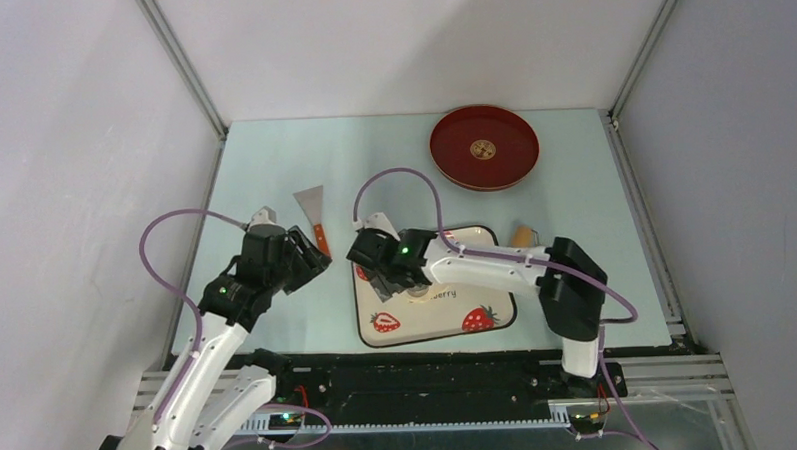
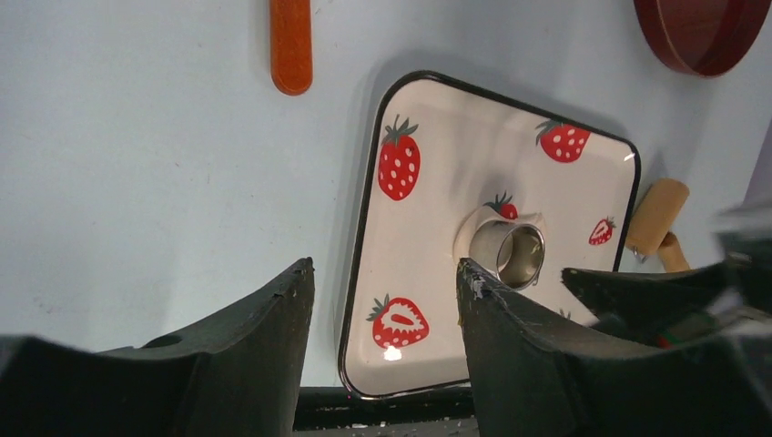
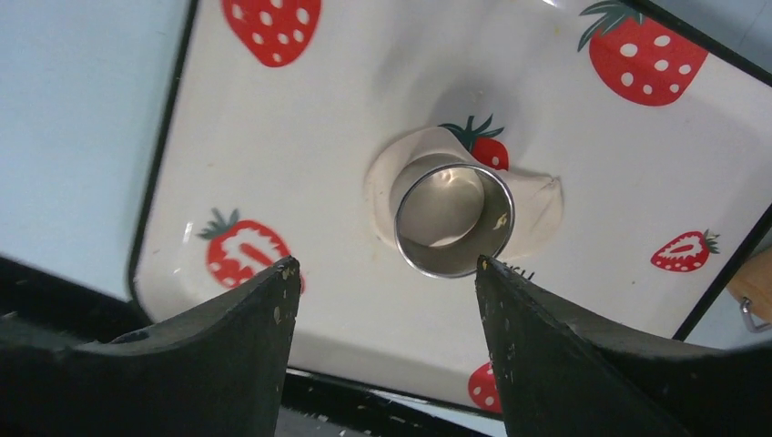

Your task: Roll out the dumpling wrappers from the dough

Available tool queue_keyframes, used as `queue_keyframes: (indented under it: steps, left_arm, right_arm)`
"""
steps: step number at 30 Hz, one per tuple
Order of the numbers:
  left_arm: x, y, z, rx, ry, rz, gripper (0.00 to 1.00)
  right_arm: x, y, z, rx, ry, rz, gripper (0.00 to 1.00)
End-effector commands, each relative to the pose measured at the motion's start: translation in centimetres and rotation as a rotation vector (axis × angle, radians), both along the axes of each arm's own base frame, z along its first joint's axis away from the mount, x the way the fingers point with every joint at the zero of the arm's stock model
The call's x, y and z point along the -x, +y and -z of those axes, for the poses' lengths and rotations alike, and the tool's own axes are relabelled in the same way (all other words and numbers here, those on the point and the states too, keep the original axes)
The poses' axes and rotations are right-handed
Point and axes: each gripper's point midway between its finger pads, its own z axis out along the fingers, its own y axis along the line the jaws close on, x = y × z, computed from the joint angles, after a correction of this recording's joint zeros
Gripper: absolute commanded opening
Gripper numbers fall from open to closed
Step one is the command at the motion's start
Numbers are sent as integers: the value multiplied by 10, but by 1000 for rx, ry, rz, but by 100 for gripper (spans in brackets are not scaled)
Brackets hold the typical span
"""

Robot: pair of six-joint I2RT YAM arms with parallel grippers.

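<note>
The dough (image 3: pixel 535 208) is a flattened cream-white sheet on the strawberry-patterned plate (image 3: pixel 300 137). A steel ring cutter (image 3: pixel 453 218) stands upright on it. My right gripper (image 3: pixel 384 269) hovers open just short of the ring, which sits beyond its right fingertip, untouched. No separate dumpling wrappers are in view; the dough inside the ring shows through its open top. My left gripper (image 2: pixel 385 270) is open and empty over the table, left of the plate. In the left wrist view the ring cutter (image 2: pixel 514 253) and the dough (image 2: pixel 472 235) lie beyond its right finger. From above, the right gripper (image 1: pixel 382 284) covers the dough.
A red tray (image 1: pixel 484 147) with a gold emblem sits at the back right. A metal scraper (image 1: pixel 312 210) with an orange handle (image 2: pixel 290 41) lies left of the plate (image 1: pixel 438 324), beside my left gripper (image 1: pixel 311 260). A tan wooden roller (image 1: pixel 523 236) rests at the plate's right edge.
</note>
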Motion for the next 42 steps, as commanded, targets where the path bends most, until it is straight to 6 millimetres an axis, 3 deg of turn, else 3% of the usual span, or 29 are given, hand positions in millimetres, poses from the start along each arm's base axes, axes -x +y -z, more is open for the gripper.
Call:
queue_keyframes:
  steps: [1,7,8,9,10,11,12,13,14,19,23,26,32,35,42]
  left_arm:
    - [-6,-17,1,12,5,118,62]
    - [-18,-60,2,99,32,279,60]
    - [-21,-66,6,108,48,293,60]
    - [-23,-78,2,139,30,327,59]
    - [-24,-84,6,146,47,340,59]
    - [-26,-96,2,173,31,370,58]
    - [-28,-103,9,178,50,384,58]
    - [-28,-115,6,200,42,415,57]
    - [-29,-121,15,201,72,429,56]
    - [-30,-160,38,234,143,501,52]
    - [-32,-179,56,228,186,531,49]
    - [-31,-187,66,217,210,544,44]
    - [-28,-184,82,185,241,539,43]
    - [-26,-183,84,182,245,540,38]
    - [-23,-180,89,173,254,537,35]
  right_arm:
    - [0,4,-53,-193,32,42,75]
    - [-8,-32,-69,-459,193,140,69]
    - [-15,-48,-70,-505,200,188,67]
    - [-7,-56,-67,-541,248,186,63]
    - [-19,-65,-69,-585,247,226,60]
    - [-11,-71,-65,-617,298,221,58]
    - [-22,-78,-67,-661,297,261,55]
    - [-15,-82,-61,-687,349,258,54]
    - [-23,-87,-61,-723,353,283,52]
    - [-26,-90,-33,-749,480,335,45]
    - [-32,-73,-18,-791,556,333,38]
    - [-35,-67,-6,-797,593,346,37]
    - [-35,-60,13,-785,642,352,31]
    - [-33,-57,19,-782,655,345,26]
    - [-34,-58,30,-763,666,362,25]
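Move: The metal cutter stands in the dough, about 20 cm to the left hand's right, level fore and aft and some 12 cm below. From the right hand, just above it, the cutter is about 1 cm ahead, 3 cm right and 6 cm down. The dough's middle lies roughly 3 cm right of the cutter and 1 cm farther out. The spatula handle lies some 9 cm ahead of the left hand, 3 cm right and 14 cm down. The left hand sweeps about 17 cm right and sinks some 9 cm to the cutter's left side, swinging clockwise and narrowing its fingers. Meanwhile the empty right hand lifts and swings over to the cutter's right, then sinks and eases back left towards it, rolling until its fingers slant left and down and half shutting them, so that both hands' still-open tips end at opposite sides of the rim, with no grip yet. ##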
